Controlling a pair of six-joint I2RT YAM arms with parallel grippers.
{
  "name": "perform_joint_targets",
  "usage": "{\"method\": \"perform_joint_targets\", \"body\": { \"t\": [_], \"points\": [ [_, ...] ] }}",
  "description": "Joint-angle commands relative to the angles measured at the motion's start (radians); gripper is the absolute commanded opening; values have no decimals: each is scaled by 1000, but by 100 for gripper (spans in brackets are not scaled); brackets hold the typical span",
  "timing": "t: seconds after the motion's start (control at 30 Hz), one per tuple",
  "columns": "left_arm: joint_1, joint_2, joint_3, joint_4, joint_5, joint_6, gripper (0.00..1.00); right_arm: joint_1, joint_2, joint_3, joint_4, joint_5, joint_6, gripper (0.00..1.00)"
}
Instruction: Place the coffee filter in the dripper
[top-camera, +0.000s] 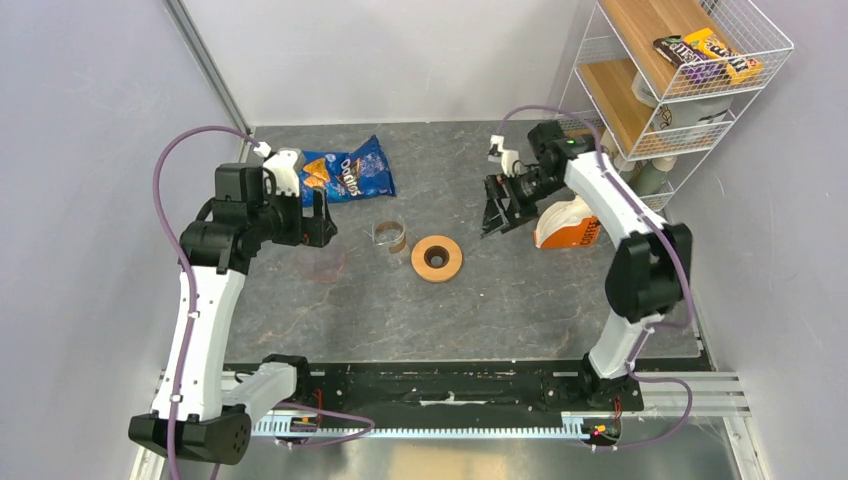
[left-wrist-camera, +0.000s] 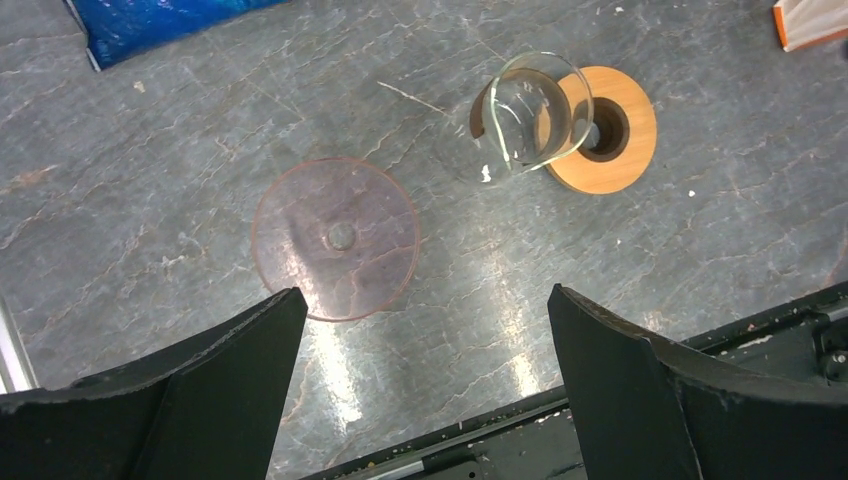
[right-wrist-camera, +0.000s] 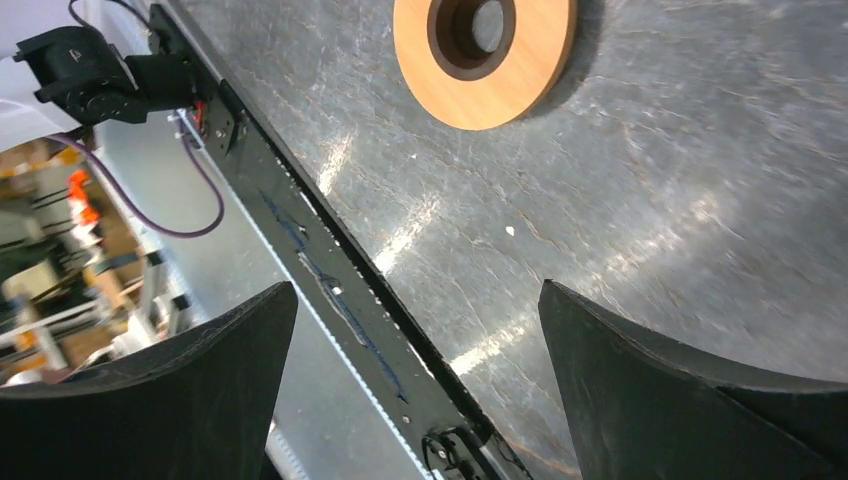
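Observation:
The dripper is an orange-tan disc with a dark hollow centre, standing mid-table; the left wrist view shows the dripper behind a clear glass, and the right wrist view shows the dripper at the top. The coffee filter shows at the right of the top view. My left gripper hangs open left of the glass, and my left gripper has nothing between its fingers. My right gripper hovers open right of the dripper, and my right gripper is likewise empty, above the middle of the table.
A small clear glass stands just left of the dripper. A pink see-through disc lies below my left gripper. A blue chip bag lies at the back. An orange-and-white pack sits under my right arm. A wire shelf stands far right.

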Motion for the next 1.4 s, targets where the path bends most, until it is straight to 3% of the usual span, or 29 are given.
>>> {"method": "perform_joint_targets", "body": {
  "t": [0.0,0.17,0.3,0.83,1.13,1.37],
  "points": [
    [2,19,50,13,81,59,100,16,143,44,-39,-142,-27,99],
    [2,38,68,-23,81,99,100,21,279,41,26,-195,-30,99],
    [3,69,85,-43,78,104,100,29,364,38,115,-200,28,92],
    [3,116,112,-66,37,136,100,46,554,21,448,-246,239,80],
    [4,150,135,-61,41,136,100,61,595,-8,570,-288,357,62],
    [2,151,121,-58,30,120,100,68,598,-24,628,-342,402,42]
  ]
}}
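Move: The wooden ring lies about 12 cm to the right hand's left, 2 cm ahead and roughly 18 cm below it. Just beyond the ring stands the glass carafe, about 21 cm left of the hand and 4 cm ahead. The filter pack lies some 13 cm to the hand's right and 9 cm ahead. From the left hand, the ring is about 19 cm to the right, 6 cm ahead and 26 cm lower. Down fast at first, then more slowly, the right hand sinks about 16 cm while easing left and somewhat forward to the near-right rim of the wooden ring. The wrist rolls some 25 degrees, the forward finger dipping and the fingers flattening out, as they close to about half open around the ring's edge: rear finger over its top face, forward finger low outside the rim. ##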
